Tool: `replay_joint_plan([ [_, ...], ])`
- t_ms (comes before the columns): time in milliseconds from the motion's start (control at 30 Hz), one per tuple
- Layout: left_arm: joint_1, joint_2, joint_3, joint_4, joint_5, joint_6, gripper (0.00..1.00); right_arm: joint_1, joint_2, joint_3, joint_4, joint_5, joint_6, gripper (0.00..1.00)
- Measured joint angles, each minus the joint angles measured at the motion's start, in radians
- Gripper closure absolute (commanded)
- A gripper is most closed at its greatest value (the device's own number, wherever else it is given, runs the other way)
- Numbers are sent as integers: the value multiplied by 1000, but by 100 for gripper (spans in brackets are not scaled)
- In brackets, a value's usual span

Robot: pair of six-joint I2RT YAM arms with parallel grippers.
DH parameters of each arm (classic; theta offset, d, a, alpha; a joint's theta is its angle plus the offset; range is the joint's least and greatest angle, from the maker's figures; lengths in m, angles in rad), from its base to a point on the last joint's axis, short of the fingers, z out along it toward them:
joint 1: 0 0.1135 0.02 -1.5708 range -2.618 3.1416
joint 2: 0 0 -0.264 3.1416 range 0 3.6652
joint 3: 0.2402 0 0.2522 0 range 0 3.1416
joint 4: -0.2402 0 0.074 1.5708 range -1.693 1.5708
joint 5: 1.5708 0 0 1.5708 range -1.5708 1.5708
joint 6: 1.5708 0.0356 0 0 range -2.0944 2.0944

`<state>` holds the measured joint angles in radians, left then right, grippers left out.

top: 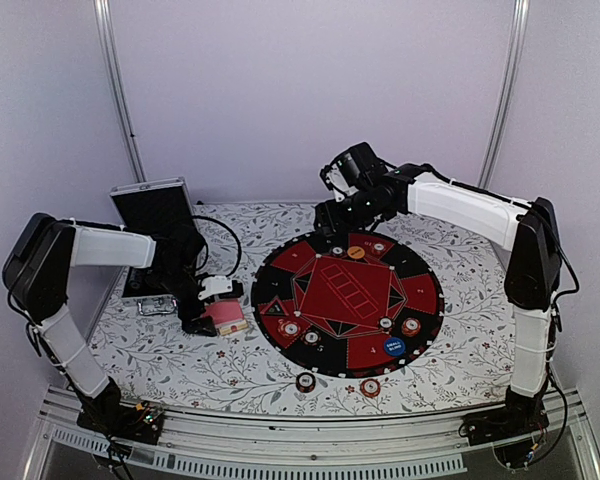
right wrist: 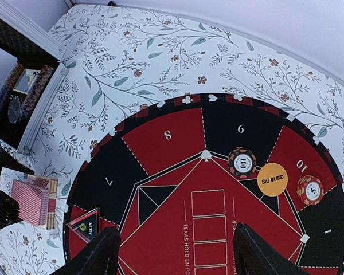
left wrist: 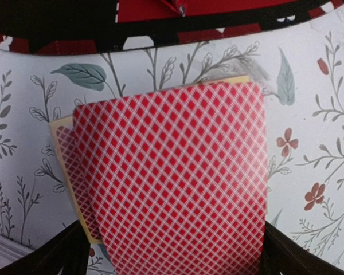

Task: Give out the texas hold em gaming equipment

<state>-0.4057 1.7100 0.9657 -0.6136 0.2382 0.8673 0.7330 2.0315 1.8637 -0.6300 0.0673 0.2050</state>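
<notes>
My left gripper [top: 202, 312] is at the deck of red-backed playing cards [top: 227, 317] on the cloth, left of the mat. In the left wrist view the gripper [left wrist: 173, 259] is open around the top card [left wrist: 172, 172], which bows upward between the fingers [left wrist: 63, 256] above the deck [left wrist: 62, 150]. My right gripper [top: 332, 222] hovers open and empty over the mat's far edge; its wrist view [right wrist: 175, 252] shows a 100 chip [right wrist: 242, 163], the orange Big Blind disc [right wrist: 273, 180] and another chip [right wrist: 310, 190]. The blue disc [top: 394, 348] lies at the mat's near right.
The round black-and-red mat [top: 280, 265] holds more chips [top: 410, 326] and a triangular All-In marker [right wrist: 86, 228]. Two chips [top: 305, 381] lie on the cloth in front of it. The open silver case [top: 150, 215] stands at the far left behind my left arm.
</notes>
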Motion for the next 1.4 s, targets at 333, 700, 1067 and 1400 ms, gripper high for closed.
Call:
replay_joint_plan([
  [333,0,8,0,6,-8,-3,10,1,-1,-19,1,-7,5,32],
  [700,0,10,0,6,-11,-5,26,13,-2,-51,8,-31,20,32],
  [1067,-1,6,0,-4,6,-24,40,13,-8,-97,32,-93,46,32],
  [1400,-14,-48,-5,-4,23,-35,53,13,-30,-171,100,-211,104,31],
])
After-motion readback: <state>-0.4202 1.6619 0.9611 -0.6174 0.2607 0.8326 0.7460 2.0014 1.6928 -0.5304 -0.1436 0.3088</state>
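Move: The red card deck is already straddled by the left hand's open fingers, its middle some 3 cm to the right of that hand and roughly 1 cm below. A tan card box lies under the deck, about 5 cm right and 1 cm back of the hand; the all-in marker is about 12 cm right and 1 cm ahead. From the right hand the deck lies around 13 cm back, 19 cm left and 18 cm below, with the all-in marker roughly 10 cm back and 10 cm left. The left hand stays almost in place while its fingers close by about a third of their range onto the deck's front and back edges and pinch it, then rises about 1.5 cm and drifts slightly right at the end, lifting the deck off the tan card box. The right hand, empty and with its fingers kept well open, comes back about 4 cm, down about 4 cm and some 2 cm left over the mat towards the deck, its wrist rolling and tipping some 15 degrees with the pace picking up late. ##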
